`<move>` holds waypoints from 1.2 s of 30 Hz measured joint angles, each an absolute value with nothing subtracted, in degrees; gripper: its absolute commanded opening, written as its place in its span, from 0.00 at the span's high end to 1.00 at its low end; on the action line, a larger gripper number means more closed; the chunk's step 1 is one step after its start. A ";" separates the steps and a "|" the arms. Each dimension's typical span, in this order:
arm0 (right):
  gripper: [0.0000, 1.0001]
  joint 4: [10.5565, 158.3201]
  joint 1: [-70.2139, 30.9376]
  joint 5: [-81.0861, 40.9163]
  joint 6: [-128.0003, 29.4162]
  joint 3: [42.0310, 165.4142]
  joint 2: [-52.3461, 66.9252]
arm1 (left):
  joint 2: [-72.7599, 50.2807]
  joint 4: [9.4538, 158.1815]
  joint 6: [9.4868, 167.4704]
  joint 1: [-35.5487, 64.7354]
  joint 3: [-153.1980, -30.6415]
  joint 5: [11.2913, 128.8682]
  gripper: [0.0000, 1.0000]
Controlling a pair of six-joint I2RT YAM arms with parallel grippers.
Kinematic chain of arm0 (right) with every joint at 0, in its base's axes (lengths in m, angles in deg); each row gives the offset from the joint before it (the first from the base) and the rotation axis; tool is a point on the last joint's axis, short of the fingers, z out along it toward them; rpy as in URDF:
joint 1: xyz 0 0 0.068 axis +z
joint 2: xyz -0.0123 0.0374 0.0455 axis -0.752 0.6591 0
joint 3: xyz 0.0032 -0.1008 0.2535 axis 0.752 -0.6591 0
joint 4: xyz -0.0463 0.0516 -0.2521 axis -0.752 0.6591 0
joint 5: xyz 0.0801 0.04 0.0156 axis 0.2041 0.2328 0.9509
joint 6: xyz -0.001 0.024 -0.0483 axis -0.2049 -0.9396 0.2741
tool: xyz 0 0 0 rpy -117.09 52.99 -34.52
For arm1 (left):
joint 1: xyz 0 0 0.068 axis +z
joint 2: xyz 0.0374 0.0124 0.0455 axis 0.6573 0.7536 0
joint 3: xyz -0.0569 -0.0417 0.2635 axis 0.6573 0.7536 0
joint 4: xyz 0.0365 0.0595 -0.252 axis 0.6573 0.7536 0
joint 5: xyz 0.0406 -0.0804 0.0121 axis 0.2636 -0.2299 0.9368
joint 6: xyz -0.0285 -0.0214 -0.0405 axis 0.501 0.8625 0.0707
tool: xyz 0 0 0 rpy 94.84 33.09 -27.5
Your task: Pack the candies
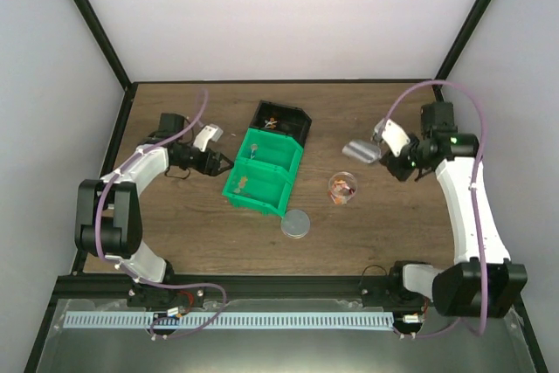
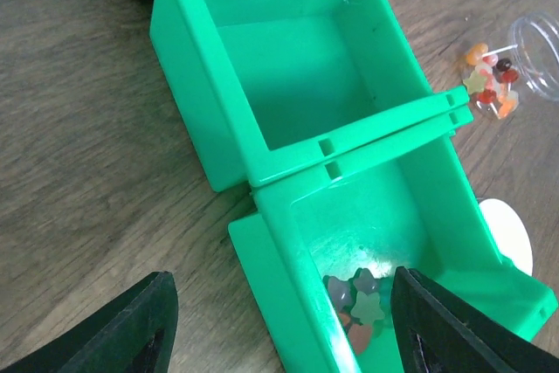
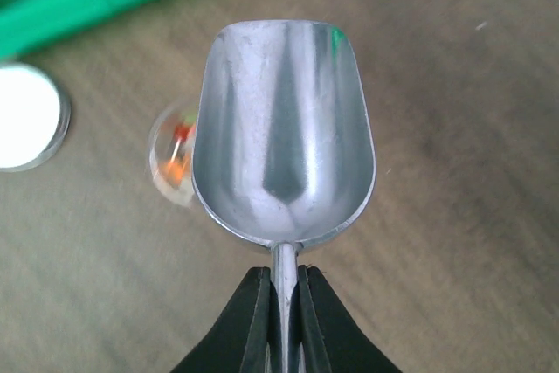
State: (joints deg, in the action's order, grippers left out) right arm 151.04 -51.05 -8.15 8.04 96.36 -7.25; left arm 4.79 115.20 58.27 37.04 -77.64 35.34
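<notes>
Some candies (image 1: 342, 188) lie in a small clear jar (image 2: 541, 54) right of the green double bin (image 1: 281, 156); the left wrist view shows them (image 2: 491, 85) lying at the jar's bottom. More candies (image 2: 360, 303) sit in the bin's near compartment. My left gripper (image 2: 284, 325) stands open astride that compartment's left wall, one finger (image 2: 113, 329) over the table, the other (image 2: 463, 329) over the bin's inside. My right gripper (image 3: 281, 277) is shut on the handle of an empty silver scoop (image 3: 284, 128), held above the table right of the jar (image 3: 175, 155).
A round grey lid (image 1: 296, 224) lies on the table in front of the green bin. A black bin (image 1: 297, 120) with a few candies stands behind it. The bin's far green compartment (image 2: 306, 76) holds some candy.
</notes>
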 measured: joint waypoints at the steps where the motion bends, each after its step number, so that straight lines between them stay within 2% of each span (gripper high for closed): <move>1: 0.99 149.53 -51.01 -7.23 5.66 98.41 -5.72 | 4.79 115.44 58.20 36.67 -77.64 35.91 0.31; 9: 0.99 131.94 -50.92 -7.54 -9.18 99.48 8.42 | 5.08 117.52 57.15 30.81 -77.79 42.44 0.30; 18: 0.98 113.60 -50.94 -10.08 -13.42 94.41 23.35 | 7.24 118.83 56.67 26.87 -80.11 49.96 0.30; 30: 0.45 106.48 -52.08 -6.93 -12.26 92.05 29.01 | 10.89 121.01 56.60 26.70 -82.34 55.14 0.30; 35: 0.29 107.48 -53.21 -4.63 -11.41 91.79 28.79 | 11.55 121.80 56.01 26.68 -82.51 56.84 0.30; 36: 0.20 107.98 -53.34 -4.04 -11.34 91.81 28.55 | 11.66 122.08 55.88 26.68 -82.73 57.37 0.30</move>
State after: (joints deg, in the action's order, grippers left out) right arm 107.98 -53.34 -4.04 -11.34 91.81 28.55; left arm 11.66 122.08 55.88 26.68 -82.73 57.37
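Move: The right gripper holds the empty scoop high up; the bare table for it lies about 16 cm ahead, 1 cm right and 17 cm below. The candy jar stands about 6 cm ahead and 8 cm left of that hand, the round lid 6 cm back and 21 cm left. From the open left gripper, the star candies in the green tray's near compartment lie level ahead, 5 cm right and 8 cm below; the tray's far compartment is 11 cm ahead, 13 cm right. Swing the right gripper forward with the scoop, some 16 cm, then sink about 15 cm to the bare table beyond and right of the jar, turning clockwise; open the fingers to free the handle. Meanwhile lower the left gripper about 5 cm towards the star candies, fingers kept open, tipping them steeper down by some 20 degrees. ##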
